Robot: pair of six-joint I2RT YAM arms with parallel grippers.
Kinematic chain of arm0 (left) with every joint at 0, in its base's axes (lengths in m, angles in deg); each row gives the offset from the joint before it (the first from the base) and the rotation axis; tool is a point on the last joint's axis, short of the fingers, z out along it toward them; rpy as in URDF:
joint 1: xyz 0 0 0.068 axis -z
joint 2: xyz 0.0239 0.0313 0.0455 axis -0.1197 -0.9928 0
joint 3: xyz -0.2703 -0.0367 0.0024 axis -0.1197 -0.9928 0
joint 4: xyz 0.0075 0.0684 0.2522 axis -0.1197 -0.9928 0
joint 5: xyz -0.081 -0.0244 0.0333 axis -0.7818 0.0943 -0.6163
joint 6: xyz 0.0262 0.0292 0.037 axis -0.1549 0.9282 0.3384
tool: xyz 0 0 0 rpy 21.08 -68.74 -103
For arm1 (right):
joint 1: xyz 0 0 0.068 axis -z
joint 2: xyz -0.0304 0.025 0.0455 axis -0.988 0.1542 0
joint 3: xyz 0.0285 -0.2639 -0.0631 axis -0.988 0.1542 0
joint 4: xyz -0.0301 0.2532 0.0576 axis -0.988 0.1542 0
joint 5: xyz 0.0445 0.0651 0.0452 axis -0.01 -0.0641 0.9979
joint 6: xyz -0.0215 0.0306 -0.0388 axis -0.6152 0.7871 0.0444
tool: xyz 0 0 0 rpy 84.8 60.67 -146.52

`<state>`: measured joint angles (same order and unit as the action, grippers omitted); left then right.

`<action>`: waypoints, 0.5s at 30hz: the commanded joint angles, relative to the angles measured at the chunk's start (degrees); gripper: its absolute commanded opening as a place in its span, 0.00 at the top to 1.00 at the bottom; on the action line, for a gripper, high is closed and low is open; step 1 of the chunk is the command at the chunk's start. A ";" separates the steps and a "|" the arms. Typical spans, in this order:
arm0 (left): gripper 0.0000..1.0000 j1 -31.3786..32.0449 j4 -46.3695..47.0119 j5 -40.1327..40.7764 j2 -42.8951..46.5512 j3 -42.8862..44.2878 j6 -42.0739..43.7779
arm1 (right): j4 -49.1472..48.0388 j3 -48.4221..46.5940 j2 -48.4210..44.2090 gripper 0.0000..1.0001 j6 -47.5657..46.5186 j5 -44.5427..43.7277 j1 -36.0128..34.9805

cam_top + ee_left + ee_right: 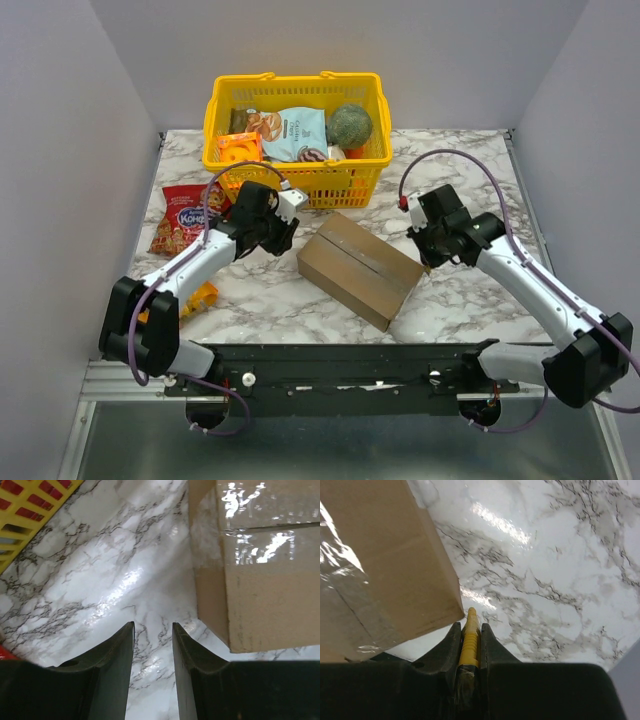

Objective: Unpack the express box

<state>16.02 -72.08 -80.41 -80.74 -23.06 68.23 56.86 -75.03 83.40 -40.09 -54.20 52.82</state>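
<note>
The express box is a brown carton lying closed on the marble table, with clear tape along its top seam. My left gripper hovers just off its left end. In the left wrist view its jaws stand apart with only marble between them, and the box is to their right. My right gripper sits at the box's right corner. In the right wrist view it is shut on a slim yellow ribbed tool. The tool's tip pokes out beside the box's corner.
A yellow shopping basket with several groceries stands behind the box, and its corner shows in the left wrist view. A red snack bag lies at the left. A small yellow object lies beside the left arm.
</note>
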 commanded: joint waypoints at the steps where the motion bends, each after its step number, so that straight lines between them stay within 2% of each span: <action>1: 0.56 0.13 -2.24 -9.71 5.33 -3.41 4.19 | -0.90 -5.53 3.45 1.00 3.65 7.11 0.01; 3: 0.55 0.22 -3.91 -11.90 7.26 -4.56 7.26 | -1.51 -6.94 4.94 1.00 4.71 9.57 0.01; 9: 0.55 0.13 -11.29 -14.38 12.09 -6.75 14.56 | -2.39 -12.74 11.36 1.00 6.12 9.49 -0.07; 12: 0.56 -0.74 -12.97 -11.23 14.12 -7.19 14.66 | -2.57 -15.29 12.86 1.00 7.87 2.83 -0.16; 15: 0.56 -1.27 -8.86 -3.50 13.96 -7.29 10.11 | -1.69 -13.90 11.11 1.00 7.70 -2.46 -0.07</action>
<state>15.74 -81.91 -90.55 -67.98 -30.17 79.88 55.03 -88.16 96.17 -34.05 -49.28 52.82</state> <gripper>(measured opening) 0.446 0.203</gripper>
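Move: The cardboard box's middle lies about 17 cm left of the right gripper and level with it fore and aft, some 8 cm lower; the gripper's yellow knife is at its right-hand corner. From the left gripper the box is some 18 cm right, 5 cm back and slightly below. The yellow basket stands about 26 cm ahead of the left gripper and 4 cm right; the red snack bag is about 22 cm left and 7 cm ahead. Carry the still-gripped yellow knife diagonally forward and left, about 5 cm each way and rising slightly, from the box's right corner along its far-right long edge, tipping the hand's left side up a little. Meanwhile draw the left gripper straight back about 7 cm past the box's left corner, fingers staying part-open, turning it some 15 degrees clockwise. ##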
